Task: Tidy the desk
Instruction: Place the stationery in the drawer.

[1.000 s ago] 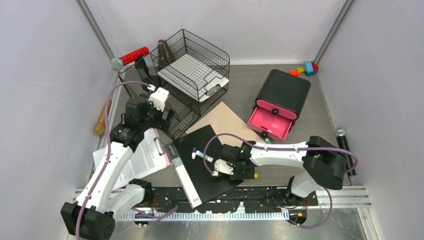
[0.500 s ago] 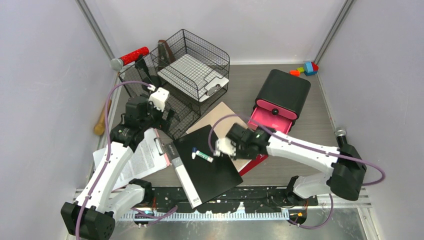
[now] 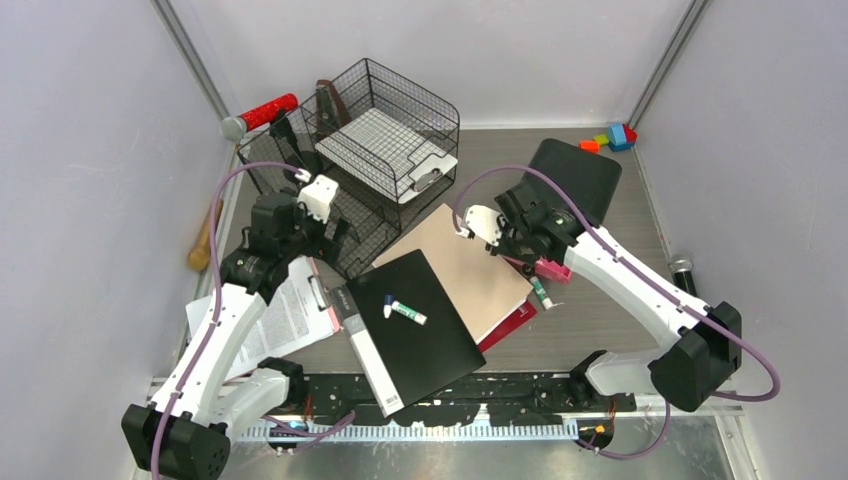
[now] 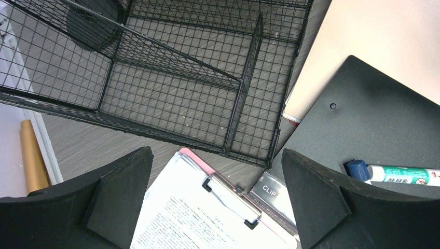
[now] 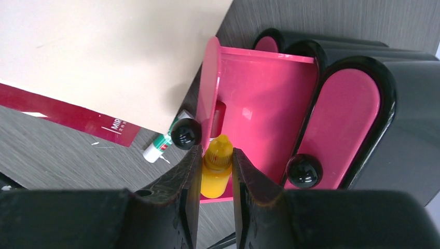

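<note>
The desk (image 3: 600,325) is a grey wood-grain top. My right gripper (image 5: 216,155) is shut on a small yellow dropper bottle (image 5: 217,168), its cap pointing away from me. It hangs over the near edge of the open pink drawer (image 5: 259,104) of the black drawer unit (image 3: 578,170). In the top view, the right gripper (image 3: 535,255) is at the drawer's front. My left gripper (image 4: 216,153) stands open and holds nothing. It hovers above a clipboard with printed paper (image 4: 207,218), beside the black wire-mesh rack (image 4: 171,88).
A black board (image 3: 420,330) carries a green-and-white marker (image 3: 405,312). A beige folder (image 3: 475,265) lies over a red one. Another marker (image 5: 161,145) lies by the drawer. A red microphone (image 3: 262,112), coloured blocks (image 3: 612,137) and a black microphone (image 3: 690,290) sit along the walls.
My right arm has swung from the front of the black board back and right to the pink drawer, its jaws closing on the yellow bottle. The left arm has not moved.
</note>
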Controlling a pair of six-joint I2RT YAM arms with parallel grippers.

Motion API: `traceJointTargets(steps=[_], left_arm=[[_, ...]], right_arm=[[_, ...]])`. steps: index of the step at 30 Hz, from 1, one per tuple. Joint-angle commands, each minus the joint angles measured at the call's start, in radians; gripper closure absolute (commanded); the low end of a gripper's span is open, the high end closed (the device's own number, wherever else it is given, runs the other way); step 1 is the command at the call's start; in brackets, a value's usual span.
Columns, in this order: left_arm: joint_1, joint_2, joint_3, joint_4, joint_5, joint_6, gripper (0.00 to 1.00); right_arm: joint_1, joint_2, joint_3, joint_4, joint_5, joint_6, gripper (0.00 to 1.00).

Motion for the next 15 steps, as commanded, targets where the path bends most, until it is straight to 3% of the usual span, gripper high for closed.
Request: traceJointTargets(steps=[1, 15], left_arm=[[0.004, -0.008, 0.004, 0.046, 0.018, 0.004, 0.01], [0.004, -0.005, 0.002, 0.046, 0.018, 0.006, 0.01]], right_arm=[[-0.046, 0.032, 0.037, 0.048, 0.032, -0.023, 0.90], [-0.134, 0.126, 0.046, 0.124, 0.046, -0.026, 0.71]])
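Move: Over the front of the open pink drawer, the right hand holds the yellow bottle; the drawer's middle lies about 4 cm ahead, 2 cm to its right and 9 cm below. The red bottle inside lies nearly straight beneath, some 10 cm down. On the table the green glue stick sits about 5 cm back, 3 cm right and 16 cm below; the black cabinet stands roughly 13 cm ahead and 5 cm right. From the left hand, the drawer is some 34 cm right, 2 cm ahead and 13 cm below. Carrying the yellow bottle in a steady pinch, the right hand eases forward about 4 cm and to its right some 3 cm, sinking a couple of centimetres as it goes, in over the drawer's front wall towards the open inside. The wrist turns slightly clockwise, and the fingers stay shut on the bottle. ##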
